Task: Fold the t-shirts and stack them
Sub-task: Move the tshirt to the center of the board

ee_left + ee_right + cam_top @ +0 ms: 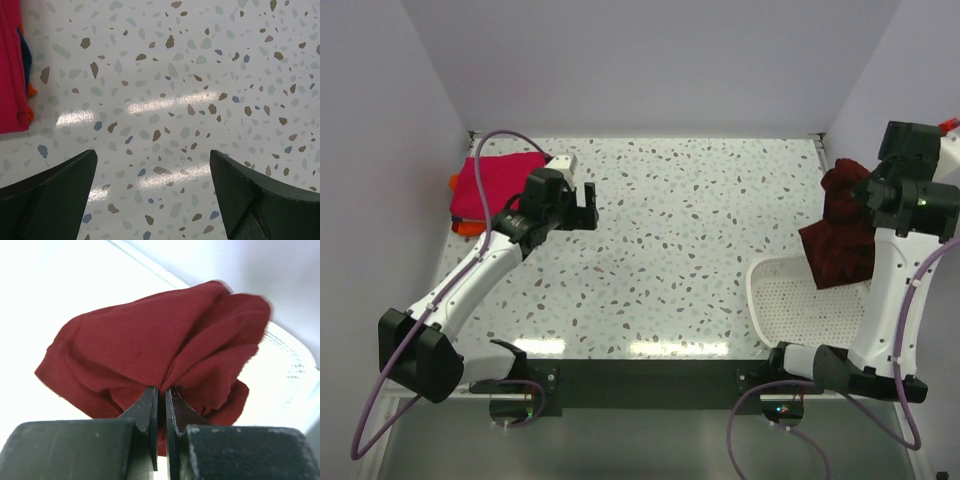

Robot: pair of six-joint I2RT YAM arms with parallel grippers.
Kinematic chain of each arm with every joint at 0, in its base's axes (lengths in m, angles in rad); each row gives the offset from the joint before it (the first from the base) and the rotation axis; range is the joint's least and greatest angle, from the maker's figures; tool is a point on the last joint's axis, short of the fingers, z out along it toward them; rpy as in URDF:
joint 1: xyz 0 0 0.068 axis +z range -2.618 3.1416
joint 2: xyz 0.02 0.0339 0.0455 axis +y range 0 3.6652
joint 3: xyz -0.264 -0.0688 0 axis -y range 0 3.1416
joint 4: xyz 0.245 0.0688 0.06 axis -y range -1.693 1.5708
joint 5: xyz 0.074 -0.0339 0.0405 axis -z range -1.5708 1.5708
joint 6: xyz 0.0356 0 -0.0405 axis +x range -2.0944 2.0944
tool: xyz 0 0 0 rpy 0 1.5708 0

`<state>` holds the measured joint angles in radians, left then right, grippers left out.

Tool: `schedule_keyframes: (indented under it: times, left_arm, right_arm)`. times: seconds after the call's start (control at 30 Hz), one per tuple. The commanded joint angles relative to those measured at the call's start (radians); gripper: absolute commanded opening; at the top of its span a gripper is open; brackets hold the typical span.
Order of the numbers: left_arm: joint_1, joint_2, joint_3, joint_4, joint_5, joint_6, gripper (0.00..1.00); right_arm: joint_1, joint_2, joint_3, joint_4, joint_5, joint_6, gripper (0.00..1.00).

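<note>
A dark maroon t-shirt point(840, 225) hangs bunched from my right gripper point(860, 192), lifted above the white basket at the right. In the right wrist view the jaws are shut on a fold of the maroon t-shirt point(150, 350), with the right gripper point(161, 390) pinching it tightly. A folded magenta-pink t-shirt point(490, 187) lies at the back left on an orange one point(467, 226). My left gripper point(583, 210) is open and empty just right of that stack, over bare table point(155, 160). The pink t-shirt point(11, 70) shows at the left wrist view's left edge.
A white plastic slotted basket point(790, 300) sits at the front right under the hanging shirt. The speckled table point(690, 240) is walled at the back and both sides. A purple cable loops over the left arm.
</note>
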<state>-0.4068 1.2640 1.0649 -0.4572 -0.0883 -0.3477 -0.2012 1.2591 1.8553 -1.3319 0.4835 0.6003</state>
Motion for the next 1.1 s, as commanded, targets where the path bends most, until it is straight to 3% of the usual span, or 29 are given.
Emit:
schedule_keyframes:
  times: [0.0, 0.13, 0.37, 0.63, 0.77, 0.87, 1.0, 1.03, 1.07]
  left_arm:
    - [0.006, 0.0, 0.033, 0.031, 0.012, 0.013, 1.0]
    - [0.006, -0.011, 0.046, 0.025, 0.015, 0.01, 1.0]
    - [0.006, -0.034, 0.069, 0.011, 0.021, -0.007, 1.0]
    - [0.006, -0.086, 0.076, -0.014, 0.03, -0.031, 1.0]
    - [0.006, -0.11, 0.076, -0.024, 0.041, -0.031, 1.0]
    - [0.006, -0.127, 0.083, -0.044, 0.035, -0.031, 1.0]
    - [0.006, -0.143, 0.084, -0.073, 0.024, -0.039, 1.0]
    - [0.005, -0.149, 0.083, -0.077, 0.024, -0.048, 1.0]
    - [0.006, -0.15, 0.081, -0.08, 0.025, -0.05, 1.0]
  right_arm:
    - [0.0, 0.042, 0.136, 0.048, -0.127, -0.026, 0.0]
    - [0.037, 0.106, 0.255, 0.199, -0.328, -0.011, 0.0]
    - [0.36, 0.282, 0.47, 0.304, -0.264, -0.017, 0.0]
    - [0.661, 0.424, 0.374, 0.416, -0.178, 0.021, 0.0]
    - [0.801, 0.543, 0.41, 0.393, -0.088, 0.032, 0.0]
    - [0.827, 0.602, 0.42, 0.392, -0.049, 0.05, 0.0]
    - [0.853, 0.674, 0.41, 0.45, -0.121, 0.037, 0.0]
    - [0.861, 0.719, 0.421, 0.462, -0.158, 0.021, 0.01]
    - [0.873, 0.755, 0.427, 0.48, -0.216, -0.003, 0.12]
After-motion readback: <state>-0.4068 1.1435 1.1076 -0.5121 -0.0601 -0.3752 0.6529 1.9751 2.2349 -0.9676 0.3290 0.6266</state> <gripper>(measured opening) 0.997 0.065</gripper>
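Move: The dark red t-shirt already hangs from my closed right fingers. The center of the board, where it goes, lies some 41 cm to the left of my right hand, about 8 cm farther out and 36 cm below. From that hand the white basket is about 9 cm back, 1 cm left and 33 cm down. The pink t-shirt stack is roughly 74 cm left, 19 cm ahead and 34 cm down. From my left hand the board's center is about 16 cm right, 1 cm back and 19 cm down. I swing my right hand left some 40 cm and forward about 18 cm, from over the basket towards the board's center, keeping the dark red t-shirt pinched. On the way I rise nearly 10 cm, then sink about 17, turning the wrist some 55 degrees counter-clockwise. My left hand, open and empty, lifts about 5 cm. ##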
